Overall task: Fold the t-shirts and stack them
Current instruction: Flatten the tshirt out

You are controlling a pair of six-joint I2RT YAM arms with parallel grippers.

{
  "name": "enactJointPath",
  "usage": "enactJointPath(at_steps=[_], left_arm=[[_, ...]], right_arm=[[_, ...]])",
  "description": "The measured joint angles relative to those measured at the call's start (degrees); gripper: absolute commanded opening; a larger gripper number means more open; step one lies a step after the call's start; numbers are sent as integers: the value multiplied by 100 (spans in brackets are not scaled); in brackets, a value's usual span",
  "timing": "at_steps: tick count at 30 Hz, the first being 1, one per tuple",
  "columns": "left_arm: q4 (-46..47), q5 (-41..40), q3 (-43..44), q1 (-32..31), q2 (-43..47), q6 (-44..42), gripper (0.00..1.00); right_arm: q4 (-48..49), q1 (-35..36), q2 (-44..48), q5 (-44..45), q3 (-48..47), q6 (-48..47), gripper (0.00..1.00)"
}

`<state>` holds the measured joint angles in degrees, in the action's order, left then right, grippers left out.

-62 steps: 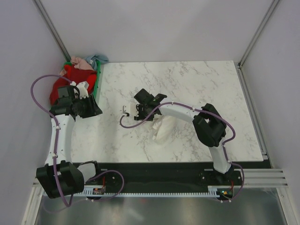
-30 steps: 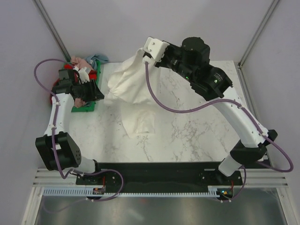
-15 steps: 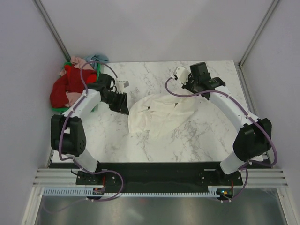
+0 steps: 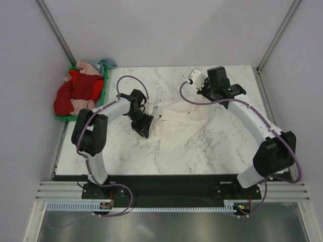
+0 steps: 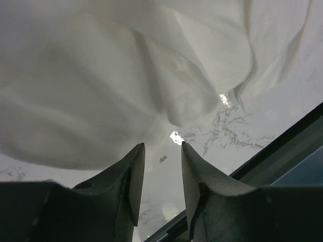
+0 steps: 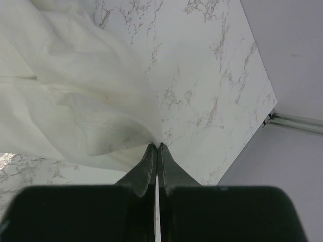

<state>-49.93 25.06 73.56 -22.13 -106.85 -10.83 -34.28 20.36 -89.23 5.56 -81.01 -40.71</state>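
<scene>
A cream-white t-shirt [image 4: 176, 121] lies crumpled mid-table, with a small black print showing near its left edge. My right gripper [image 4: 203, 95] holds its far right corner; in the right wrist view the gripper [image 6: 157, 145] is shut on a hemmed fold of the shirt [image 6: 75, 106]. At the shirt's left edge, my left gripper [image 4: 145, 130] is low over the table. The left wrist view shows this gripper [image 5: 161, 146] open, with only marble between the fingers and the cloth [image 5: 101, 91] bulging just past the tips. Red [image 4: 75, 93], pink [image 4: 86, 66] and pale blue [image 4: 106, 63] t-shirts are heaped at the far left.
A green crate [image 4: 104, 83] holds the coloured heap at the table's far left corner. Grey walls close in the back and both sides. The black front rail [image 5: 282, 141] of the table runs near the left gripper's right side.
The right arm has brought the cream-white shirt down from the air onto the table and now holds still. The left gripper has swung from the crate to the shirt's left edge.
</scene>
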Motion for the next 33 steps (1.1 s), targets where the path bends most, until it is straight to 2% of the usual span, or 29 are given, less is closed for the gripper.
enactJointPath(at_steps=[3, 11, 15, 16, 26, 29, 33], left_arm=[[-26, -168, 118, -17, -221, -4, 43], [-92, -549, 345, -181, -605, -13, 31], [-81, -704, 350, -236, -614, -48, 5], [-79, -728, 350, -240, -616, -59, 2], [-98, -914, 348, -249, -472, -160, 2], [-190, -1117, 369, -249, 2, -315, 2], [-404, -1434, 761, -177, 1147, -629, 2]], right_arm=[[2, -2, 0, -52, 20, 24, 0], [11, -2, 2, -149, 76, 144, 0], [70, -11, 2, -184, 76, 203, 0], [85, -17, 2, -186, 79, 216, 0], [269, -249, -4, -199, 151, 455, 0], [293, -363, -4, -225, 116, 597, 0], [284, -496, 4, -264, -162, 804, 0]])
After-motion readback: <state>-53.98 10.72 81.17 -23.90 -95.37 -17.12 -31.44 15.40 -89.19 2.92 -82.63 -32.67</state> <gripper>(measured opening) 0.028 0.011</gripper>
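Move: The left hand, fingers half open, is just above the white t-shirt's near left corner, roughly 3 cm below and 2 cm to its right. The shirt's middle is about 12 cm right and 5 cm ahead. The green crate of clothes stands some 24 cm left and 16 cm ahead. From the right hand, already pinching the raised far right corner, the near left corner lies about 18 cm left, 17 cm back and 18 cm down. Left hand sinks 3 cm at the near-left corner, shuts, then rises some 11 cm; right keeps its pinch. ##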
